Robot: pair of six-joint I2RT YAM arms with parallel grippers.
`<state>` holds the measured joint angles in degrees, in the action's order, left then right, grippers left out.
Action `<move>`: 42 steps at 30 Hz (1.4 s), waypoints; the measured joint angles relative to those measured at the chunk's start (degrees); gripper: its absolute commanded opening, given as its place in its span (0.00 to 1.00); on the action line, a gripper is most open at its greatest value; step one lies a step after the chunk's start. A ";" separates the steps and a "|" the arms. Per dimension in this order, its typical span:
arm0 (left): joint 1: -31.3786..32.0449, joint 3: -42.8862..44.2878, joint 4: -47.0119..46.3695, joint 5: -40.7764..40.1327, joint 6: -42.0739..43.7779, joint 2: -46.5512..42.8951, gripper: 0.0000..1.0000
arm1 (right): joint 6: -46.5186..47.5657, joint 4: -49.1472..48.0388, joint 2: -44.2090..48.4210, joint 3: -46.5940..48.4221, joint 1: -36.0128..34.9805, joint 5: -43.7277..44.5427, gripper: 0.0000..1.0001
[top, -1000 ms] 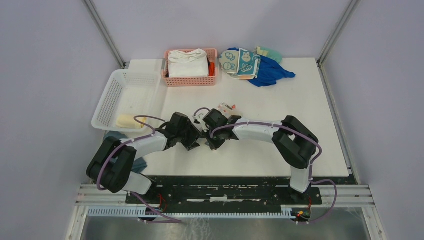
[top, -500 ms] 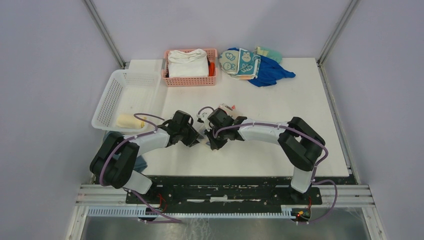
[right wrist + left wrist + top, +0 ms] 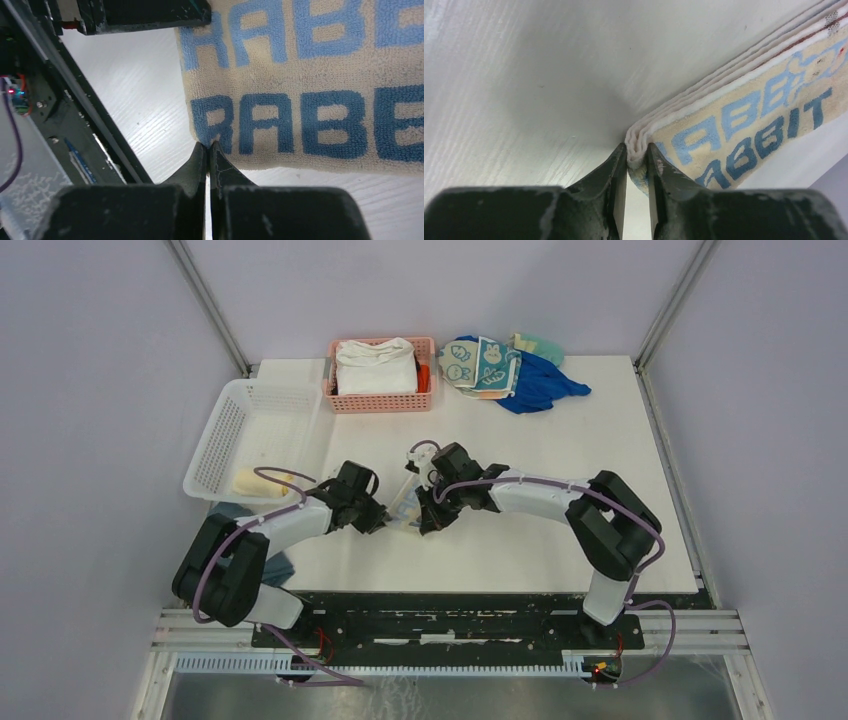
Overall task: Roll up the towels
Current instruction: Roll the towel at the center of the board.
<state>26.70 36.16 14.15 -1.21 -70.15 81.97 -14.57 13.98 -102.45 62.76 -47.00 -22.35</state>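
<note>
The beige towel with blue "RABBIT" lettering (image 3: 405, 508) lies folded on the white table between my two grippers. My left gripper (image 3: 637, 147) is shut on its layered folded corner, and the lettered face (image 3: 749, 120) runs off to the right. My right gripper (image 3: 208, 145) pinches the towel's near edge, below the lettering (image 3: 310, 75). From above, the left gripper (image 3: 383, 520) and right gripper (image 3: 425, 523) sit close together at the table's near middle. A rolled yellow towel (image 3: 255, 482) lies in the white basket (image 3: 235, 420). The rabbit-face towel (image 3: 478, 365) lies at the back.
A pink basket (image 3: 380, 402) holding a thick white cloth stands at the back centre. A blue cloth (image 3: 545, 385) and a green one (image 3: 540, 344) lie beside the rabbit-face towel. A dark blue cloth (image 3: 278, 568) hangs at the table's near left edge.
My left gripper's fingers have closed onto the towel's folded corner. Both wrists have drawn slightly apart, and the towel now shows between them from above.
</note>
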 measured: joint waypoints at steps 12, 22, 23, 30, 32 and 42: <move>-3.58 -0.48 2.40 -1.64 4.85 -10.19 0.59 | -8.50 -1.75 -8.79 0.79 8.92 -17.68 0.01; -5.62 -8.37 -0.57 3.10 8.48 -16.76 0.59 | -18.25 -6.54 -16.33 2.14 14.91 -28.83 0.03; -5.62 -9.29 -1.44 4.09 8.74 -16.76 0.60 | -18.67 -6.49 -16.81 2.58 15.26 -29.42 0.03; -5.62 -11.63 -10.01 9.57 8.79 -12.44 0.61 | -19.21 -4.83 -19.15 5.70 15.93 -30.67 0.03; -5.62 -11.56 -12.39 10.84 8.79 -10.01 0.60 | -19.06 -3.91 -19.43 6.38 15.93 -30.75 0.03; -5.66 -7.61 -23.56 14.14 8.79 1.36 0.56 | -18.14 -0.46 -20.17 8.39 15.93 -30.75 0.03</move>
<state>21.04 28.56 -9.41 12.93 -61.36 83.33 -32.71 13.52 -122.63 71.16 -31.07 -53.10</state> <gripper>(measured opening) 0.567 0.031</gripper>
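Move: The left fingers still pinch the towel's near-left corner; the towel's middle lies about 7 cm ahead and 7 cm to the right, a centimetre lower. The right fingers hold the near-right corner, with the towel's middle about 8 cm straight ahead and some 4 cm below, and the near-left corner about 7 cm left and 2 cm ahead. The yellow roll is roughly 23 cm left of the left hand and 8 cm ahead. Open the left gripper off the towel's corner and lift it about 5 cm, easing left; then draw it back and down and bring it right and forward, still open, beside the rolled end. Meanwhile keep the right pinch and roll that wrist nearly 40 degrees, fingertips swinging back towards the base, carrying the near edge 4 cm forward and 3 cm down, then hold. ##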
